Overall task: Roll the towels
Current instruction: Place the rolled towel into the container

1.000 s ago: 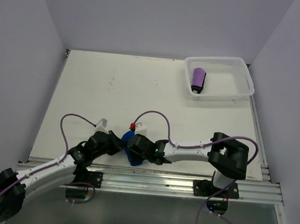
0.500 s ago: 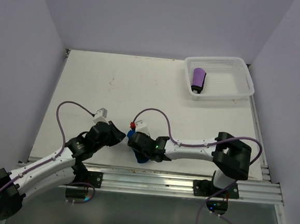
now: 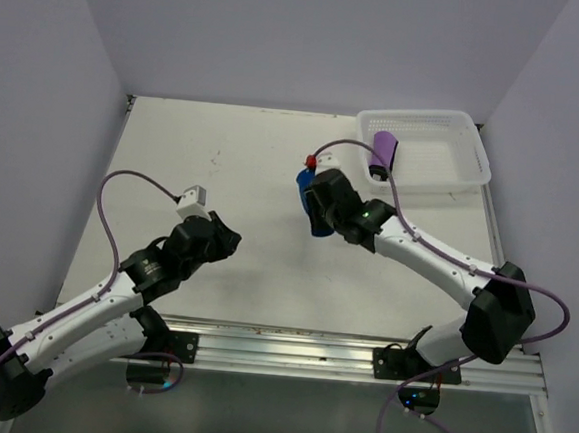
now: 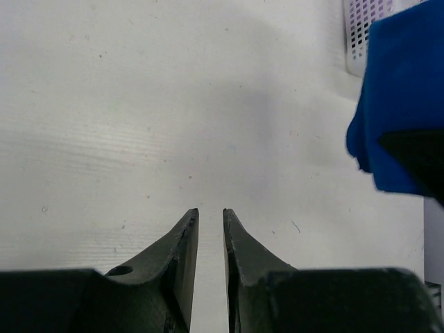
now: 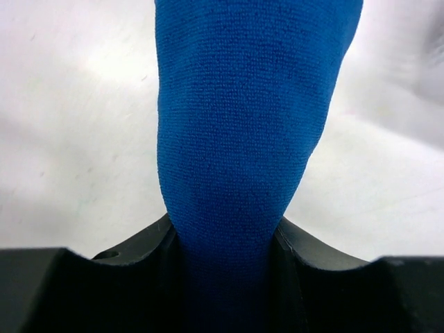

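Observation:
The bright blue towel [image 3: 307, 200], rolled into a bundle, hangs above the table's middle with my right gripper [image 3: 318, 207] shut on it. In the right wrist view the blue towel [image 5: 243, 125] fills the space between the jaws of the right gripper [image 5: 225, 232]. A rolled dark purple towel [image 3: 382, 154] lies inside the white mesh basket [image 3: 471, 141]. My left gripper [image 3: 229, 240] hovers high over the near-left table, apart from both towels. Its jaws stand a narrow gap apart, with nothing between them [image 4: 210, 211]. The blue towel [image 4: 399, 104] shows at the right of the left wrist view.
The basket sits at the table's far right corner, and its edge [image 4: 361, 35] shows in the left wrist view. Grey walls close in the table on three sides. A metal rail [image 3: 290, 342] runs along the near edge.
My right arm has carried the blue towel from the near edge up and right towards the basket. My left gripper has risen, away from the towel, and parted slightly.

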Tool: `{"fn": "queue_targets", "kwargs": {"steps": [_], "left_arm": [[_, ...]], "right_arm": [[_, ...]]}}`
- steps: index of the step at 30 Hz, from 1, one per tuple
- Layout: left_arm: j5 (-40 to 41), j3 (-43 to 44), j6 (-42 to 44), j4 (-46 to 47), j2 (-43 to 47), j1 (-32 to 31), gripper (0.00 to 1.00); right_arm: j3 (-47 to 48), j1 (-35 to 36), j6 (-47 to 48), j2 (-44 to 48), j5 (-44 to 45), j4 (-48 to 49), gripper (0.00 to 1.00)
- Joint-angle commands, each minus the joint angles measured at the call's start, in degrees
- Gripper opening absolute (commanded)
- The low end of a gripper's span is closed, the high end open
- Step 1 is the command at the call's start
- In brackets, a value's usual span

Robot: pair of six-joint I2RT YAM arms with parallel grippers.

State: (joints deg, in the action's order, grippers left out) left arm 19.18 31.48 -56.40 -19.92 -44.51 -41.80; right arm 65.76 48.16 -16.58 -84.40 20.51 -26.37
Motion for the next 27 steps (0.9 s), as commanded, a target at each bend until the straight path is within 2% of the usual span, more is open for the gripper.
{"fn": "queue_targets", "kwargs": {"steps": [1,5,13,27], "left_arm": [[3.8,4.6,3.9,-1.6,-1.2,0.0,0.25],[4.4,6.4,5.5,-1.5,-3.1,0.9,0.25],[1.5,7.7,9.0,1.6,-9.3,4.4,0.26],[-0.8,9.8,11.0,7.2,-21.0,5.5,0.26]], "right_arm": [[8.1,-8.0,9.6,1.8,-3.2,0.6,0.00],[14.2,-16.4,13.3,-1.6,-3.0,0.8,0.00],[19.8,-24.4,16.0,-9.5,1.9,6.9,0.00],[16.8,-32.8,14.3,-16.1,2.6,21.5,0.00]]}}
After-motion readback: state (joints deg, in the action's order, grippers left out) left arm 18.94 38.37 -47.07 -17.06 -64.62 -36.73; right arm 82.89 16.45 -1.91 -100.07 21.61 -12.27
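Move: The blue towel is already rolled and gripped in my right hand. The white container's middle lies about 25 cm ahead of that hand, 27 cm to its right and some 11 cm below. The purple towel rests inside, at the container's left side, roughly 23 cm ahead of my right hand, 17 cm to its right and 12 cm down. From my idle left hand the container's middle is about 31 cm ahead, 41 cm right and 10 cm below. I swing the blue towel forward and to the right, about 20 cm out and 17 cm across, in over the container's left side. I lift some 9 cm on the way, then sink about half of that back. My right wrist swings clockwise and tips its fingers up while the grip keeps hold. My empty left hand eases forward and ends about 4 cm lower. ##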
